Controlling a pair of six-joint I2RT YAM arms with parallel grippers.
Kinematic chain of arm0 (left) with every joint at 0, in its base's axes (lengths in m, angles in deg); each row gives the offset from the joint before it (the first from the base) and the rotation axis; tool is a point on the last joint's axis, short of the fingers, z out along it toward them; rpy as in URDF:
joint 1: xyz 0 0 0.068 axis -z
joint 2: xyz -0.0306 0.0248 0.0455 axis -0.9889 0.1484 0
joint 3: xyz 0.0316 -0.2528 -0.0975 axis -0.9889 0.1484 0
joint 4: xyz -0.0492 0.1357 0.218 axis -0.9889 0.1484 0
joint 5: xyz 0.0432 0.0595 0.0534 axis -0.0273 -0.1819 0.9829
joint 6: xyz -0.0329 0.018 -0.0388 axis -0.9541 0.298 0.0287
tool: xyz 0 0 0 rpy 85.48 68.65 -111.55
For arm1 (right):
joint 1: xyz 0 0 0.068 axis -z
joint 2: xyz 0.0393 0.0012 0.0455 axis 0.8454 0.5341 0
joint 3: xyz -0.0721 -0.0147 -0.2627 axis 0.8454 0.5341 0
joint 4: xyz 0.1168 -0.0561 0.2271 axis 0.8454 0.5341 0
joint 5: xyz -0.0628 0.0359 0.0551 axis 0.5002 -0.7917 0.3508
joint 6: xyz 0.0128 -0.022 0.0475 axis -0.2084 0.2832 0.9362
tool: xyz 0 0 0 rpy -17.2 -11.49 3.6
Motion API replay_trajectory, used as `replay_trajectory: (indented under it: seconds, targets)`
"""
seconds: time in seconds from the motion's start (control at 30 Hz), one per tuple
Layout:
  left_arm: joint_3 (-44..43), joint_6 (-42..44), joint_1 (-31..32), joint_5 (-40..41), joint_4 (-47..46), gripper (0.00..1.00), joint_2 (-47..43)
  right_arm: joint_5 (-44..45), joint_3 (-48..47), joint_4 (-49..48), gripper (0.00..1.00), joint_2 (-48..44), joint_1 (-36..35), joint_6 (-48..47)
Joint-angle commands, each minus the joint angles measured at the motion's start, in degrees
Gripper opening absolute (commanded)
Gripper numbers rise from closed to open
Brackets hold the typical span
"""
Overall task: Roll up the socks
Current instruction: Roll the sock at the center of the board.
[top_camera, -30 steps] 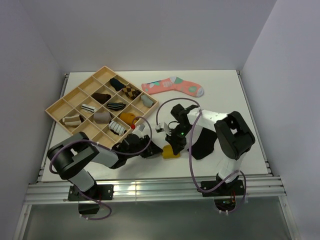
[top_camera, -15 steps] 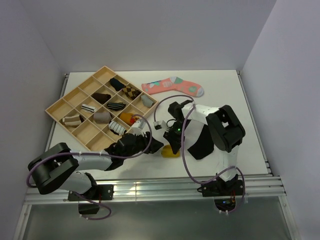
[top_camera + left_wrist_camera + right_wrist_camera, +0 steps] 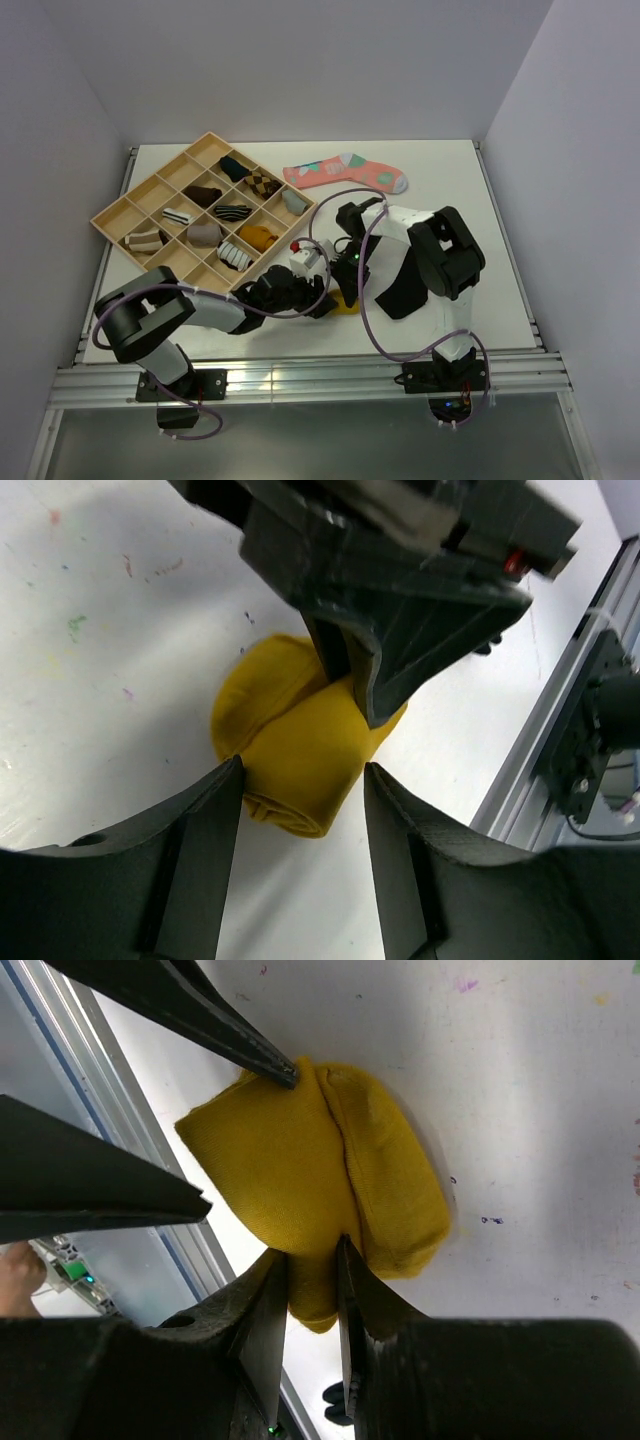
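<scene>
The mustard-yellow sock [image 3: 300,755] lies as a thick roll on the white table, near the front edge [image 3: 346,304]. My right gripper [image 3: 312,1250] is shut on one fold of that roll, pinching it from above [image 3: 350,282]. From the left, my left gripper [image 3: 302,770] stands open with its fingers on either side of the roll's coiled end, not squeezing it [image 3: 322,302]. The plain black sock [image 3: 402,288] lies flat just right of the roll, partly under the right arm.
A wooden divided tray [image 3: 110,214] holding several small sock bundles sits at the back left. A pink patterned sock [image 3: 345,172] lies at the back centre. The aluminium rail [image 3: 300,375] runs along the table's near edge, close to the roll.
My left gripper has opened and let go of the yellow roll, its arm shifting slightly right. The right gripper has kept its pinch on the roll.
</scene>
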Motion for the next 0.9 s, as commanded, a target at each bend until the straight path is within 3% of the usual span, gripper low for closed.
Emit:
replay_trajectory:
  seconds: [0.0,0.2,0.43,0.53,0.57,0.63,0.67,0.87]
  targets:
    - [-1.56,2.41,0.63,-3.38,-3.93,0.56,1.54,8.27,-0.44,-5.27,0.2,2.88,0.82,-0.85]
    - [-3.58,1.8,0.72,-3.48,-2.62,0.55,5.41,8.44,-0.62,-5.36,0.2,3.31,0.99,-0.41]
    - [-8.58,-1.27,0.81,-0.66,6.08,0.46,9.19,8.79,-0.09,-5.89,0.25,2.79,0.9,0.03]
    - [-9.64,-3.12,0.72,-0.22,9.07,0.38,10.07,8.97,0.0,-6.15,0.28,2.7,0.99,0.29]
    - [-9.91,-3.65,0.81,-0.14,9.94,0.29,10.51,9.14,0.0,-6.41,0.3,2.79,0.99,0.64]
    - [-10.78,-4.96,0.81,0.04,12.84,0.24,11.04,9.5,0.35,-7.29,0.34,2.44,0.99,0.99]
    - [-11.14,-5.32,0.72,0.13,14.07,0.14,11.65,9.76,0.61,-7.82,0.38,2.26,0.99,1.95]
    - [-13.6,-6.81,0.55,-1.97,19.96,0.04,13.76,11.08,0.97,-10.46,0.52,0.5,1.69,3.81]
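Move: Lying roughly 4 cm to the left hand's right, a touch ahead and some 3 cm lower, is the half-rolled yellow sock, its near edge already facing the open fingers. The black sock is about 16 cm to the left hand's right and 4 cm farther out; the orange roll in the tray sits some 16 cm left and 14 cm ahead of it. The right hand already pinches the sock, whose middle is about 2 cm to that hand's left. Reaching rightward about 4 cm, slightly forward and down, the left hand brings its open fingers over the near part of the yellow roll and closes on it. The right hand keeps its pinch until the left has nearly shut, then opens to let go, easing some 2 cm right with its fingers still around the roll. ##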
